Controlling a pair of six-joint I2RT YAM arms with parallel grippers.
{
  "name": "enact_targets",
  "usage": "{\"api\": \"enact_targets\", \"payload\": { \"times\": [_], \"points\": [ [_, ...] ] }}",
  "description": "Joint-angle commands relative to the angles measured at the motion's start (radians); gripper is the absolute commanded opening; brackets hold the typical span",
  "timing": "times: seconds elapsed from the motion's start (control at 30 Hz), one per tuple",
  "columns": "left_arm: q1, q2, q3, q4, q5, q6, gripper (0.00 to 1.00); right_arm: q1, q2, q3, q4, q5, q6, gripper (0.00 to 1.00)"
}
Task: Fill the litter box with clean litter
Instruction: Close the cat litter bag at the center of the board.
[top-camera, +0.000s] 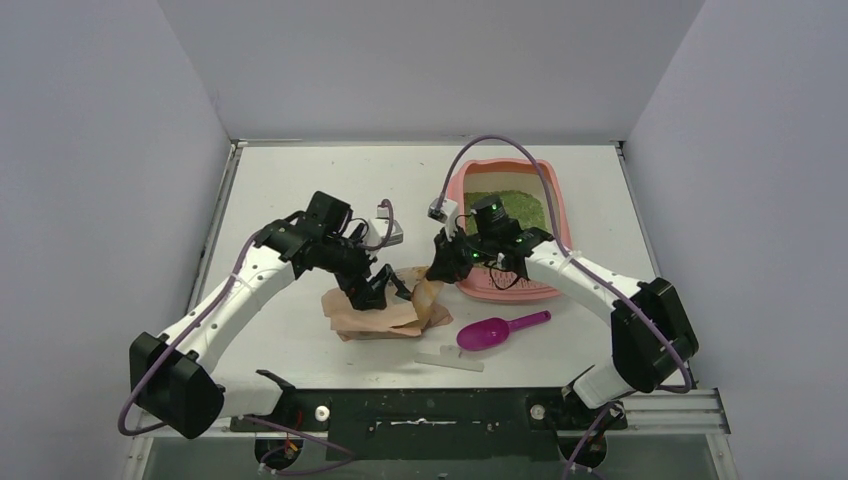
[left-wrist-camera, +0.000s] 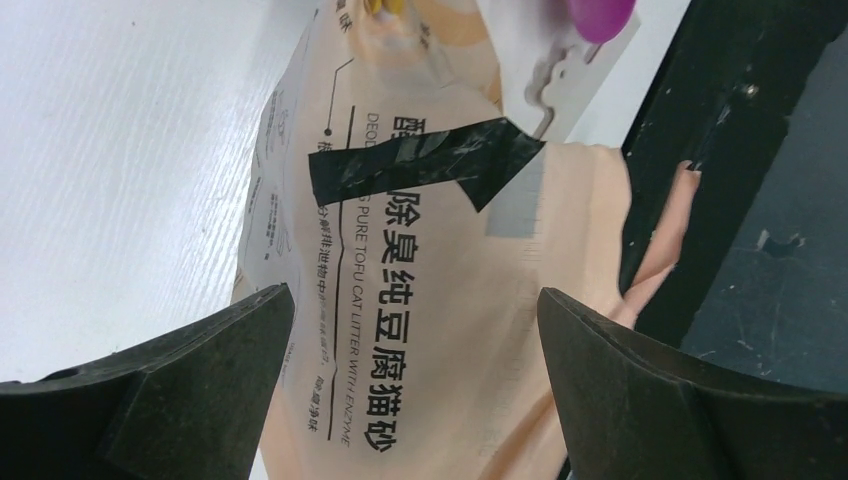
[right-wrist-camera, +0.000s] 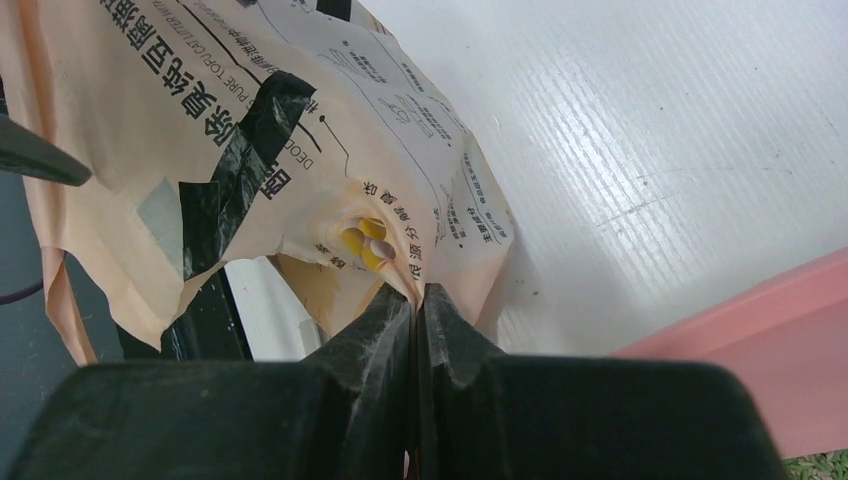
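The pink litter box (top-camera: 520, 290) sits at the right of the table with green litter (top-camera: 520, 208) in its far half. A peach litter bag (top-camera: 380, 318), patched with black tape (left-wrist-camera: 430, 160), lies crumpled left of the box. My left gripper (top-camera: 378, 292) hovers open just over the bag (left-wrist-camera: 420, 260), whose printed face shows between the spread fingers (left-wrist-camera: 200, 370). My right gripper (right-wrist-camera: 415, 295) is shut on a torn upper edge of the bag (right-wrist-camera: 200, 120), close beside the box's pink rim (right-wrist-camera: 760, 330).
A magenta scoop (top-camera: 500, 330) lies on the table in front of the litter box, right of the bag. A small white strip (top-camera: 450, 360) lies near the front edge. The black base rail (top-camera: 430, 410) runs along the near side.
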Motion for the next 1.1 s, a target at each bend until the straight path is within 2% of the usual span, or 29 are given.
{"api": "enact_targets", "payload": {
  "times": [0.0, 0.1, 0.17, 0.3, 0.37, 0.43, 0.57, 0.63, 0.77, 0.83, 0.93, 1.07],
  "points": [
    [-0.008, 0.03, -0.012, -0.013, -0.058, 0.075, 0.91, -0.013, -0.1, 0.009, 0.238, -0.095, 0.057, 0.0],
    [-0.041, 0.061, -0.024, -0.009, -0.141, 0.096, 0.88, -0.026, -0.108, 0.003, 0.255, -0.141, 0.08, 0.0],
    [-0.062, 0.087, -0.027, -0.009, -0.211, 0.103, 0.81, -0.032, -0.124, -0.008, 0.286, -0.169, 0.087, 0.0],
    [-0.063, 0.139, -0.007, -0.045, -0.305, 0.105, 0.43, -0.05, -0.156, -0.035, 0.273, -0.196, 0.073, 0.0],
    [-0.06, 0.132, -0.007, -0.042, -0.338, 0.107, 0.27, -0.056, -0.169, -0.041, 0.206, -0.192, 0.028, 0.0],
    [-0.054, 0.111, -0.005, -0.038, -0.343, 0.111, 0.15, -0.055, -0.173, -0.03, 0.091, -0.16, -0.058, 0.0],
    [-0.035, 0.065, -0.022, -0.039, -0.327, 0.147, 0.02, -0.053, -0.155, 0.008, -0.108, -0.12, -0.2, 0.02],
    [-0.034, 0.055, -0.025, -0.064, -0.321, 0.184, 0.0, -0.052, -0.151, 0.012, -0.156, -0.085, -0.241, 0.07],
    [-0.034, 0.037, -0.03, -0.093, -0.305, 0.216, 0.0, -0.065, -0.177, 0.005, -0.143, -0.078, -0.245, 0.4],
    [-0.033, 0.027, -0.039, -0.096, -0.303, 0.217, 0.0, -0.077, -0.195, -0.002, -0.104, -0.1, -0.234, 0.48],
    [-0.033, 0.01, -0.06, -0.084, -0.289, 0.217, 0.0, -0.085, -0.185, 0.003, -0.072, -0.173, -0.218, 0.66],
    [-0.032, -0.026, -0.084, -0.024, -0.237, 0.202, 0.0, -0.051, -0.122, 0.067, -0.028, -0.196, -0.151, 0.77]
  ]
}}
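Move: The cat litter bag's upper edge, where the left fingers will shut, lies about 5 cm below the left hand, roughly 2 cm ahead and 2 cm to its left. The bag's middle is some 10 cm left of the right hand, 5 cm back and 8 cm below; its right-hand corner is pinched there. From the left hand, the white clip lies about 14 cm right and 11 cm back, the purple scoop 26 cm right and 4 cm back, both 16 cm down. The bag's upper edge is taken between the left fingers: the wide-open left hand sinks about 5 cm onto it, easing left and tilting some 15 degrees, then shuts and keeps its pinch, edging farther left. The right hand, still pinching the bag's right corner, draws it back and right a couple of centimetres, then opens, lets go and rises about 3 cm clear. ##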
